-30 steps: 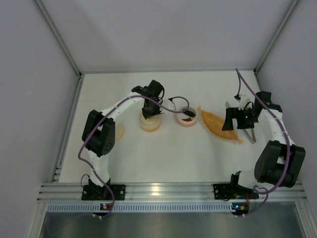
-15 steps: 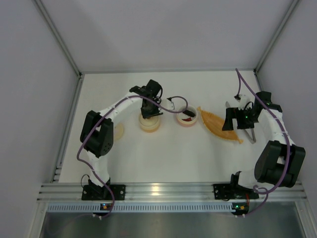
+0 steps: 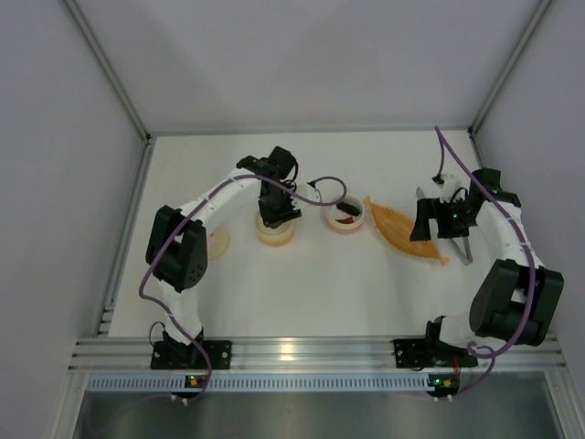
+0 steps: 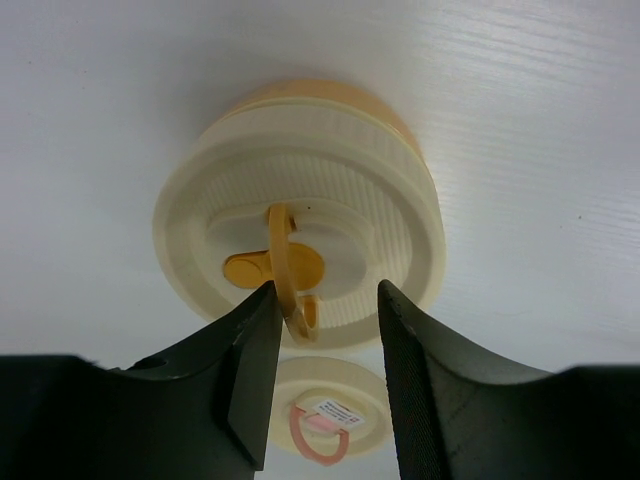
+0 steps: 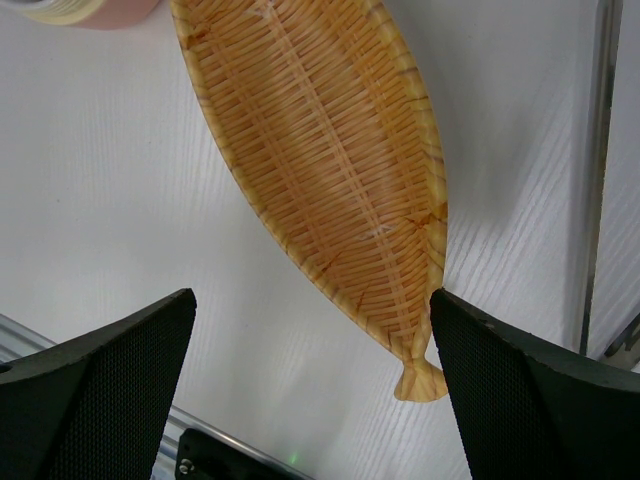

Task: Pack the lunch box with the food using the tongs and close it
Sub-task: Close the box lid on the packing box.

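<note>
The lunch box (image 3: 275, 230) is a round yellow tub with its cream lid (image 4: 300, 205) on. My left gripper (image 4: 325, 290) hangs just above it, open. The lid's yellow ring handle (image 4: 283, 262) stands upright, close against the left finger (image 4: 240, 370). A pink bowl (image 3: 346, 218) beside the tub holds the food (image 3: 345, 210), dark brown and red bits. My right gripper (image 5: 310, 300) is wide open and empty above the tail of the orange woven tray (image 5: 330, 170). The slim grey tongs (image 3: 463, 249) lie on the table under the right arm.
A loose cream lid with a pink handle (image 4: 325, 420) lies on the table left of the tub (image 3: 217, 240). The woven boat-shaped tray (image 3: 402, 230) sits between the pink bowl and the right arm. An aluminium rail (image 3: 302, 349) runs along the near edge.
The left gripper's jaws have parted and are now closing around the lid's ring handle, and the left arm has shifted slightly. The right arm has not moved.
</note>
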`<state>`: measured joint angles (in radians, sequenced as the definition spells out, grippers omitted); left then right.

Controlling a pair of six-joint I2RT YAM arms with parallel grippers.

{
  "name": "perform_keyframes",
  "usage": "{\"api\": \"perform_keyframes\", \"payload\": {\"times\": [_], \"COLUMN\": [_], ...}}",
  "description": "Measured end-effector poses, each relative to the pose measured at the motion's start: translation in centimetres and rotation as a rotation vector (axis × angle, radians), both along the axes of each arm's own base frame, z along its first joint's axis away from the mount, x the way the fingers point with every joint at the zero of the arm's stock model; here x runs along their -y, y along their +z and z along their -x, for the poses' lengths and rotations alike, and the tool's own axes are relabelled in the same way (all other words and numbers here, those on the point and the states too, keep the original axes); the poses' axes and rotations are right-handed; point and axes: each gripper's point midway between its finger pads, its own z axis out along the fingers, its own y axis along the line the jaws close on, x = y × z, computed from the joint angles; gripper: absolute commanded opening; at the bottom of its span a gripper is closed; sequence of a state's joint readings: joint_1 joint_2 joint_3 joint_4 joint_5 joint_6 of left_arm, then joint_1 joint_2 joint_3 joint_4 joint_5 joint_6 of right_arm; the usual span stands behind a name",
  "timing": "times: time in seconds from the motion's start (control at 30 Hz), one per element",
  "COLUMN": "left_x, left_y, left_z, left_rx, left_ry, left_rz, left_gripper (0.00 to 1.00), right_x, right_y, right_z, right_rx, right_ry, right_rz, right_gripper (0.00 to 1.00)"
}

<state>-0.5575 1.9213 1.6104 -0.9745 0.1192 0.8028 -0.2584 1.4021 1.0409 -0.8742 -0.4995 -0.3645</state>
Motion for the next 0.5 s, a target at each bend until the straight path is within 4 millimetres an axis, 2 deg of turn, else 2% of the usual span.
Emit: {"api": "perform_keyframes", "payload": {"times": [0.13, 0.17, 0.23, 0.27, 0.33, 0.4, 0.5], "left_x": [0.8, 1.1, 1.5, 1.5, 1.0, 0.1, -1.7], "left_y": [1.3, 1.9, 3.6, 4.7, 7.2, 8.7, 8.7], "left_z": [0.2, -0.1, -0.8, -1.4, -3.1, -4.6, -5.8], "left_rx": [-0.024, -0.023, -0.025, -0.027, -0.006, 0.023, 0.04], "left_ry": [0.029, 0.042, 0.09, 0.12, 0.192, 0.267, 0.371], "left_rz": [0.052, 0.075, 0.139, 0.177, 0.255, 0.297, 0.29], "left_gripper": [0.4, 0.33, 0.27, 0.18, 0.11, 0.06, 0.03], "right_x": [0.0, 0.0, 0.0, 0.0, 0.0, 0.0, -0.1], "right_y": [0.0, 0.0, 0.0, 0.0, 0.0, 0.0, 0.0], "right_z": [0.0, 0.0, 0.0, 0.0, 0.0, 0.0, 0.0], "right_rx": [0.0, 0.0, 0.001, 0.001, 0.001, 0.001, 0.002], "right_ry": [0.0, 0.0, 0.0, 0.0, 0.001, 0.001, 0.001], "right_rz": [0.0, 0.0, 0.0, 0.0, 0.0, -0.002, -0.004], "right_gripper": [0.99, 0.99, 0.99, 0.99, 0.99, 1.0, 0.99]}}
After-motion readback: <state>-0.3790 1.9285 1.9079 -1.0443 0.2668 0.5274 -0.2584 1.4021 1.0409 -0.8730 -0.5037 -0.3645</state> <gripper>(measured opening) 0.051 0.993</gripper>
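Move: My left hand hangs half open at the handle of the packing box's lid; the lid's middle is about 3 cm below the hand and roughly 1 cm to its right. The pink box with food stands some 17 cm to the right and 3 cm ahead, and the other lid lies about 14 cm to the left, 3 cm back. My right hand has the packing box lid about 37 cm to its left and 3 cm ahead. I let my left hand come clear of the lid's handle, lifting it about 8.5 cm off the packing box and swinging it some 6 cm forward, past the lid's far edge. It veers a little right at first, then back left near the top. On the way I turn the hand some 20 degrees counter-clockwise, tilt the fingertips to the right and draw the half-open fingers nearly shut on nothing. ##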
